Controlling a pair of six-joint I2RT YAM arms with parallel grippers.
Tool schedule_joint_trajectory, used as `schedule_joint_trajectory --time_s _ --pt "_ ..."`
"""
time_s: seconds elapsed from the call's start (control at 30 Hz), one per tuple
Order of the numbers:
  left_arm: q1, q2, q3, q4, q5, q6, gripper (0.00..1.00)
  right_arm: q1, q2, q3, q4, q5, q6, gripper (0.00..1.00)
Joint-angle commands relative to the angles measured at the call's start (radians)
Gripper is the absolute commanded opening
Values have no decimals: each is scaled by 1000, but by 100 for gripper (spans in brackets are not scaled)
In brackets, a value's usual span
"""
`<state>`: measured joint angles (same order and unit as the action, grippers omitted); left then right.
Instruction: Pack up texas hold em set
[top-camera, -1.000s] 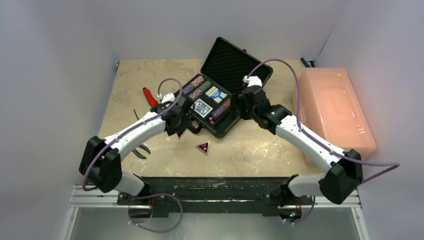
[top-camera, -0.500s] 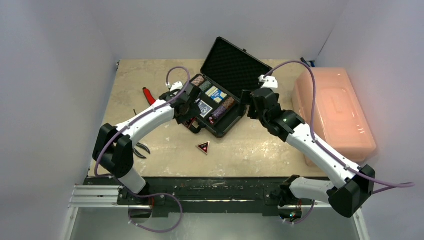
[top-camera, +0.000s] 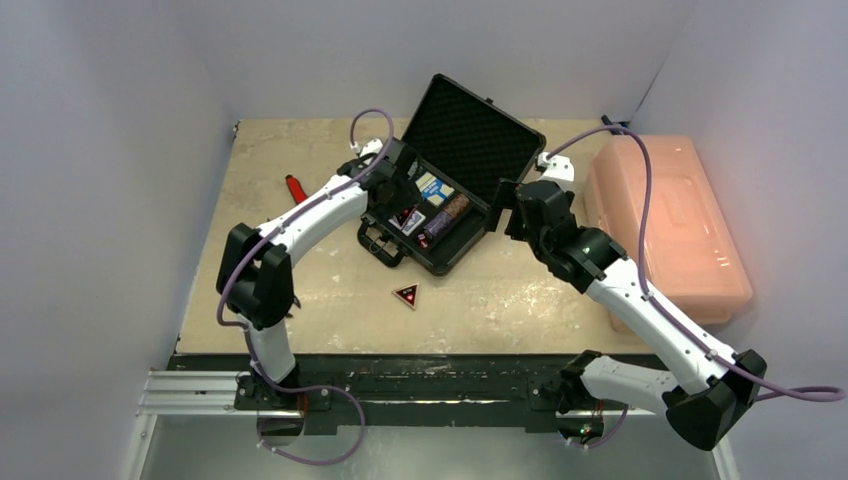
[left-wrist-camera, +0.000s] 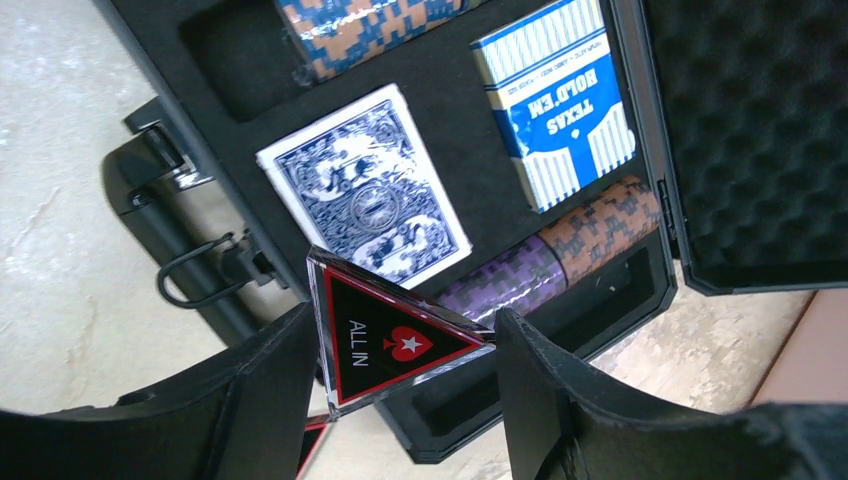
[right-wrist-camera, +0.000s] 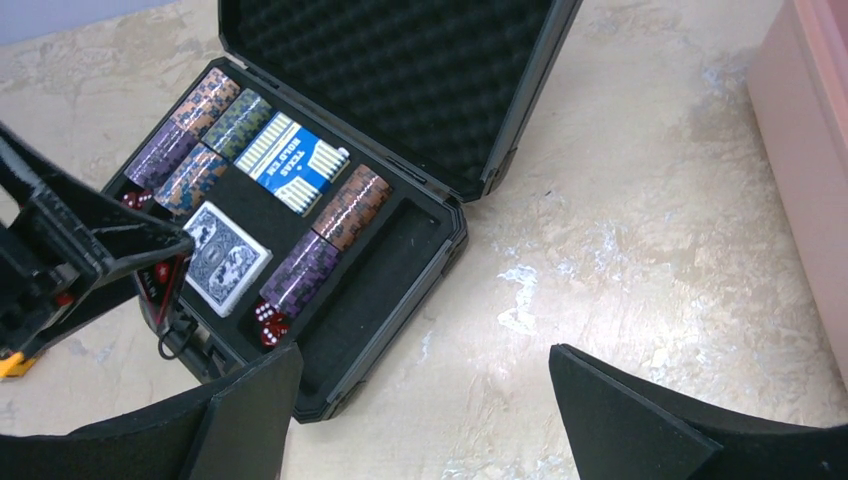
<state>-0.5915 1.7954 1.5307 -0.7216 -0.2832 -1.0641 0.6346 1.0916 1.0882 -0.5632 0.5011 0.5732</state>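
Observation:
The black case (top-camera: 470, 130) of the texas hold em set lies open at the table's back. Its tray holds chip stacks (right-wrist-camera: 335, 225), two card decks (right-wrist-camera: 228, 258) and red dice (right-wrist-camera: 268, 322). My left gripper (top-camera: 396, 196) hangs over the tray's near-left part, shut on a triangular red-black "ALL IN" button (left-wrist-camera: 385, 335) that is pinched by its edges between the fingers (left-wrist-camera: 275, 375). Below the button lie a blue-backed deck (left-wrist-camera: 365, 200) and a purple chip stack (left-wrist-camera: 520, 280). A second triangular button (top-camera: 406, 295) lies on the table in front of the case. My right gripper (right-wrist-camera: 425, 370) stands wide open and empty over bare table at the case's right corner.
A large pink translucent bin (top-camera: 665, 220) fills the right side of the table. A red-handled tool (top-camera: 298, 190) lies left of the case, beside my left arm. The case's long right-hand slot (right-wrist-camera: 375, 285) is empty. The raised lid (right-wrist-camera: 400, 70) leans back toward the wall.
My left arm has carried the button from the table in front of the case up over the tray. My right gripper has drawn back to the right, off the case.

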Motion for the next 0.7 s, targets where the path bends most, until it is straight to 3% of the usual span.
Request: schedule_joint_trajectory --time_s 0.0,0.67 --pt "22 64 108 16 54 -50 0 -1 -27 0 -12 34 35 99" --pt "44 232 235 192 127 -231 0 -2 -23 7 -29 41 44 99"
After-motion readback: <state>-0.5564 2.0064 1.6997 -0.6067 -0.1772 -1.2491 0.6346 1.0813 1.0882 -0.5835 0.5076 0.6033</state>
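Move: The left hand, with the ALL IN triangle already pinched in its fingers, has the Texas Hold'em card box about 14 cm ahead and 6 cm to its right. The blue card deck lies some 6 cm straight ahead, and the purple-and-orange chip roll about 8 cm ahead and 9 cm right; all are roughly 7 cm below. From the right hand, the card box is some 23 cm ahead, 14 cm left and 17 cm below. Still pinching the ALL IN triangle, the left hand carries it forward and to the right, about 7 cm in all, across the blue card deck towards the Texas Hold'em card box. It sinks only slightly, mostly early on, while the wrist rolls its left side down some 15 degrees; the fingers keep their hold. ##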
